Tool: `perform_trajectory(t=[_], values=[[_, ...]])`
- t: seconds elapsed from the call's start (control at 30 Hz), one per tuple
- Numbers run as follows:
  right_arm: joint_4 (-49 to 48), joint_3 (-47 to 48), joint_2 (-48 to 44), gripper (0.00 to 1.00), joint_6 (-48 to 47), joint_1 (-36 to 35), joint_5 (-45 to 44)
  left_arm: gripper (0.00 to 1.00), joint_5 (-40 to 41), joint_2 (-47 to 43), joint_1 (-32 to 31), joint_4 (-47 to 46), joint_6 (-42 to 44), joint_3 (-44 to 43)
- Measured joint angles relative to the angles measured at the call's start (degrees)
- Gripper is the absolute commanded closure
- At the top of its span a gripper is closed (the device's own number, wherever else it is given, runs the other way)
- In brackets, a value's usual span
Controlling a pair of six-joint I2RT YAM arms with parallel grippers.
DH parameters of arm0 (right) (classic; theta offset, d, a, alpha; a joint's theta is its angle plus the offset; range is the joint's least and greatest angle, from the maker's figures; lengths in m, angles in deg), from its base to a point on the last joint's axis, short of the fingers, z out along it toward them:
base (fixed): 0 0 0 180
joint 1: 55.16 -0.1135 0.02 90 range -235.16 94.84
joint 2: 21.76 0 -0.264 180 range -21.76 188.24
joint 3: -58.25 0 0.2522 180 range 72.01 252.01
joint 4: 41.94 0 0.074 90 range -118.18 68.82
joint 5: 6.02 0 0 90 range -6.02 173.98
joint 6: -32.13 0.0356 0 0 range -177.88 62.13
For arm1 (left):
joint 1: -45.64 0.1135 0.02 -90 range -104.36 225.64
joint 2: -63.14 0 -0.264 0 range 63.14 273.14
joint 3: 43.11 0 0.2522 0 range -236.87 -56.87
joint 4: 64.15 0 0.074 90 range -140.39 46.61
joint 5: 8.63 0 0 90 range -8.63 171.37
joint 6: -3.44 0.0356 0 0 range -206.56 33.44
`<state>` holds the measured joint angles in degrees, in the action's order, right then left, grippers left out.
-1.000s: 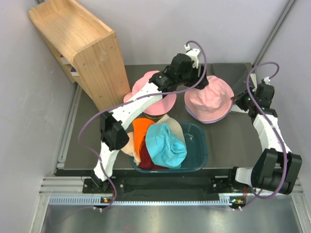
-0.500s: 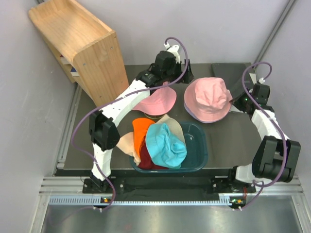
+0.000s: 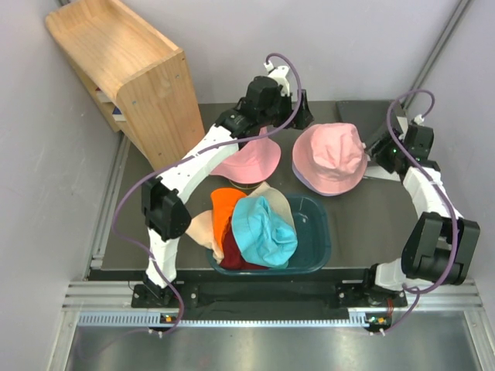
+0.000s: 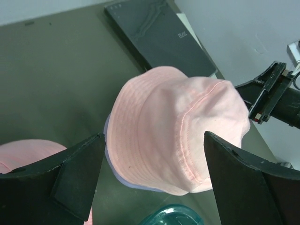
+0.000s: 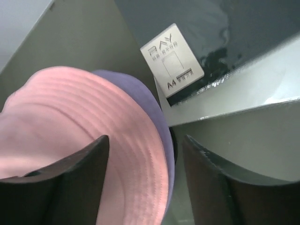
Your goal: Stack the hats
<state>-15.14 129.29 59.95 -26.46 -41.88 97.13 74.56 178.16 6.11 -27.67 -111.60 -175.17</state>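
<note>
A pale pink hat (image 3: 332,157) sits on a lavender hat whose brim (image 5: 149,101) shows beneath it, right of centre. A second pink hat (image 3: 249,161) lies to its left, partly under my left arm. My left gripper (image 3: 300,120) hangs open behind and between them; in the left wrist view its wide jaws (image 4: 154,173) frame the stacked pink hat (image 4: 178,126) without touching. My right gripper (image 3: 377,158) is open at the stack's right brim (image 5: 146,140), and the brim lies loose between its fingers. Orange (image 3: 227,207), teal (image 3: 263,232), beige (image 3: 272,197) and maroon (image 3: 236,259) hats fill the tub.
The dark teal tub (image 3: 315,243) stands at the near middle of the table. A wooden shelf unit (image 3: 124,69) rises at the back left. A flat black pad (image 3: 360,114) with an A4 label (image 5: 172,58) lies at the back right, just behind the stack.
My left gripper drew back to the left, off the right-hand pink hat, and opened wider. My right gripper went from shut to open on the stack's brim.
</note>
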Motion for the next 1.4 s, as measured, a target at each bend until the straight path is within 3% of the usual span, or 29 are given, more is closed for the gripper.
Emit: perform_trajectory(t=[0.13, 0.33, 0.47, 0.77, 0.93, 1.13, 1.2, 1.3, 1.33, 1.37, 1.4], values=[[3.3, 4.6, -1.5, 0.20, -1.1, 0.3, -1.4, 0.09, 0.8, -1.5, -0.5, 1.2, 4.0, -0.8], [7.4, 11.9, -5.8, 0.20, -1.4, 1.2, -4.5, 0.10, 9.0, -12.0, -4.7, 6.5, 11.4, 7.3], [7.7, 15.0, -8.5, 0.20, -0.7, 1.1, -4.0, 0.12, 15.7, -20.2, -9.0, 13.9, 11.4, 12.9], [7.5, 14.7, -12.2, 0.20, 1.5, -2.8, -2.5, 0.20, 19.9, -29.7, -19.6, 33.2, -8.0, 21.6], [7.6, 12.0, -13.3, 0.20, 2.3, -5.8, -2.3, 0.20, 19.7, -30.3, -25.2, 38.1, -17.1, 24.7], [7.8, 11.3, -13.6, 0.20, 2.8, -8.4, -2.3, 0.28, 19.5, -29.9, -25.1, 39.0, -20.6, 27.8], [8.0, 11.3, -14.3, 0.20, 2.8, -8.7, -2.3, 0.33, 19.5, -28.9, -25.1, 39.4, -20.9, 28.6], [8.4, 11.3, -16.0, 0.20, 2.6, -8.8, -2.4, 0.73, 19.6, -26.3, -25.1, 39.8, -21.2, 29.5], [8.9, 11.3, -16.8, 0.20, 2.6, -8.8, -2.4, 0.92, 19.7, -25.4, -25.0, 39.8, -20.8, 29.6], [9.3, 11.3, -17.8, 0.20, 2.6, -8.8, -2.3, 1.00, 19.8, -24.6, -25.0, 39.7, -20.5, 29.7], [9.6, 11.3, -18.8, 0.20, 2.6, -8.9, -2.3, 1.00, 19.9, -23.9, -24.9, 39.6, -20.1, 29.7]])
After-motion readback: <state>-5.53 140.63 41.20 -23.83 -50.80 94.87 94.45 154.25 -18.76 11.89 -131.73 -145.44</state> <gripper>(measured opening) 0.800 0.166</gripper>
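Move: The teal hat on the basket pile lies about 28 cm back from the open left hand, some 9 cm to its left and 15 cm below. On that pile the tan hat is roughly 9 cm farther out than the teal one and 2 cm to its right, the orange hat 13 cm to its left and 6 cm farther out. The stacked pink hat sits 7 cm back and 10 cm right of the left hand. From the right hand, the teal hat is some 27 cm back and 33 cm left. Backwards and somewhat left, after a small lift clear of the stacked pink hat, the left hand sweeps about 27 cm to above the basket, tipping its fingers from slanting outward to nearly straight down. It then sinks onto the teal hat and closes, pinching its cloth. The right hand, already half open, opens wider and rises some 17 cm off the stack's brim side, drifting left. ##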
